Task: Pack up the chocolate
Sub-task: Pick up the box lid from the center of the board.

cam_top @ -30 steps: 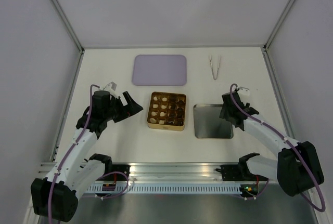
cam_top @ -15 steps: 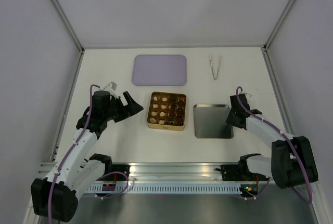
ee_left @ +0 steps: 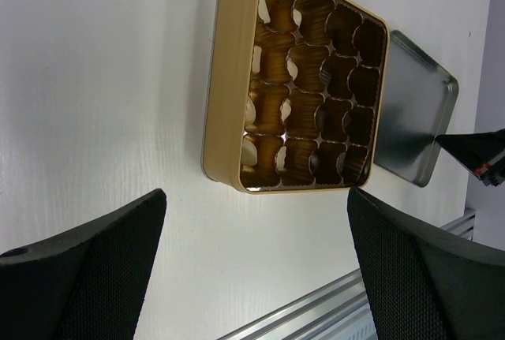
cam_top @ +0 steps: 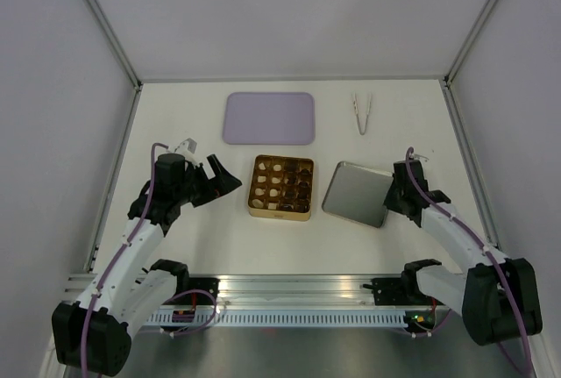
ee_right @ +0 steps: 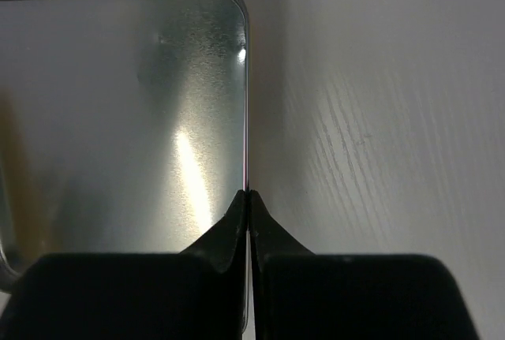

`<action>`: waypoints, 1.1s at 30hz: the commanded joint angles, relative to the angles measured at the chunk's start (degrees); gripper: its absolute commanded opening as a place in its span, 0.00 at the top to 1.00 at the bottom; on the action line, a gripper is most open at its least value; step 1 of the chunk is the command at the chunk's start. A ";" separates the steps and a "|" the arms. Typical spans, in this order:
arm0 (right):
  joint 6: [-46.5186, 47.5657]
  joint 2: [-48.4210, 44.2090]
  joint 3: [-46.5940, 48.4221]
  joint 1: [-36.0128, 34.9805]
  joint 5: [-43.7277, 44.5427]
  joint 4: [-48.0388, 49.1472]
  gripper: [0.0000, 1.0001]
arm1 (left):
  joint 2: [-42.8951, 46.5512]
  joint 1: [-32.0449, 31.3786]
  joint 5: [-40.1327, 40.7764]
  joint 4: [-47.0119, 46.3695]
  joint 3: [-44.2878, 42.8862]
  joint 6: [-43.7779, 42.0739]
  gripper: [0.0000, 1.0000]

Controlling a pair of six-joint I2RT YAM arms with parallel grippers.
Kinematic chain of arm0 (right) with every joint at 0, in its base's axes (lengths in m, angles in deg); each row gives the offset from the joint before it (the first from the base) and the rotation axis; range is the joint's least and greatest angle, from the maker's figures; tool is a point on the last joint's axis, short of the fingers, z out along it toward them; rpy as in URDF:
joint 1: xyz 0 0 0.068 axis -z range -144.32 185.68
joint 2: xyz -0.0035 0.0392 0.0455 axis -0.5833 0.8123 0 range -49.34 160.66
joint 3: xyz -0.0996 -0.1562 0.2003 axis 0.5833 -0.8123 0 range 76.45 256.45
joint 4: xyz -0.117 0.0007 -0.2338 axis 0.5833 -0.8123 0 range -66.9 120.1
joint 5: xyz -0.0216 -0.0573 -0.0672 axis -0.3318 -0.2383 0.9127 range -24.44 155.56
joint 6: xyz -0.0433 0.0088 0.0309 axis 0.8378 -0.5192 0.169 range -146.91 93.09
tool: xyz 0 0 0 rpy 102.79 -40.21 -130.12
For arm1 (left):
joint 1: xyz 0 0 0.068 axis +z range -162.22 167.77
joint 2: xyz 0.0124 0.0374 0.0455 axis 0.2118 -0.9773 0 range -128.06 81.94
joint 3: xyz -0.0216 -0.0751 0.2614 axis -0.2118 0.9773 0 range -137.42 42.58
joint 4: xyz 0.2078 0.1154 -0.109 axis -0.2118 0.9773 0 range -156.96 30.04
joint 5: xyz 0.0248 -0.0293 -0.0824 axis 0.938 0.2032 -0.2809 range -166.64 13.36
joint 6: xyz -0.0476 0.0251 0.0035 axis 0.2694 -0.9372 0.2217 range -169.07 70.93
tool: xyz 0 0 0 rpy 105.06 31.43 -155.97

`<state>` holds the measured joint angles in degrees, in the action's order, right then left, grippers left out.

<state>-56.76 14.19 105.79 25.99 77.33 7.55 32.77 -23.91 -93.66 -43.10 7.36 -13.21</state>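
The chocolate [cam_top: 280, 187] sits in the cells of an open gold gridded tin [cam_top: 255, 211]; in the left wrist view there are pale pieces [ee_left: 249, 149] on its left side and dark ones [ee_left: 347, 80] on its right. A silver lid [cam_top: 355, 192] lies right of the tin, tilted, with its right side raised. My right gripper [cam_top: 394, 192] is shut on the lid's right rim; in the right wrist view the fingertips [ee_right: 249, 196] pinch the thin edge of the lid [ee_right: 118, 119]. My left gripper [cam_top: 223, 178] stands open just left of the tin, nothing between its fingers [ee_left: 256, 196].
A lilac tray [cam_top: 269, 117] lies at the back centre. Metal tweezers [cam_top: 362, 112] lie at the back right. An aluminium rail [cam_top: 289, 286] runs along the near edge, and frame posts and white walls close in both sides.
My right gripper has closed on the lid's right edge and raised it, so the lid now tilts and has shifted a little towards the tin. The left arm has not moved.
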 commanded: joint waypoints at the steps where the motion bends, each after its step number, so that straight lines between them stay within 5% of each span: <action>1: 2.15 -5.33 2.91 0.11 0.80 -2.50 0.99 | 0.91 0.26 -3.37 -1.44 0.07 -1.40 0.01; 13: 6.03 -19.31 9.50 0.11 -7.11 -5.40 1.00 | 1.53 0.17 -14.78 -6.45 0.59 -1.06 0.00; 18: 6.91 -20.20 10.91 0.11 -19.63 -3.12 1.00 | -0.39 -2.72 -24.02 -18.30 1.12 3.78 0.01; 23: 6.82 -17.92 11.17 -0.15 -32.06 1.88 1.00 | -6.02 -14.65 -15.87 -19.20 -4.41 2.55 0.00; 33: 5.50 -15.19 12.05 -5.24 -35.94 4.97 1.00 | -20.61 -22.77 -9.09 -25.25 -10.83 5.80 0.00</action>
<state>-50.07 -0.83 115.08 22.12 44.72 8.51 14.54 -45.15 -106.03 -63.08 -0.64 -10.15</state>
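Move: The right hand already pinches the lid's right edge, with the lid's middle about 9 cm left and 3 cm ahead. The chocolate box stands some 32 cm left and 4 cm ahead of the right hand, and the tongs about 8 cm left and 28 cm ahead. From the open left hand the lid's middle is roughly 38 cm right, 1 cm ahead and 11 cm below, and the box about 15 cm right and 1 cm ahead. Right hand raises the pinched lid 14 cm, then 11 cm left; open left hand swings right towards it. ##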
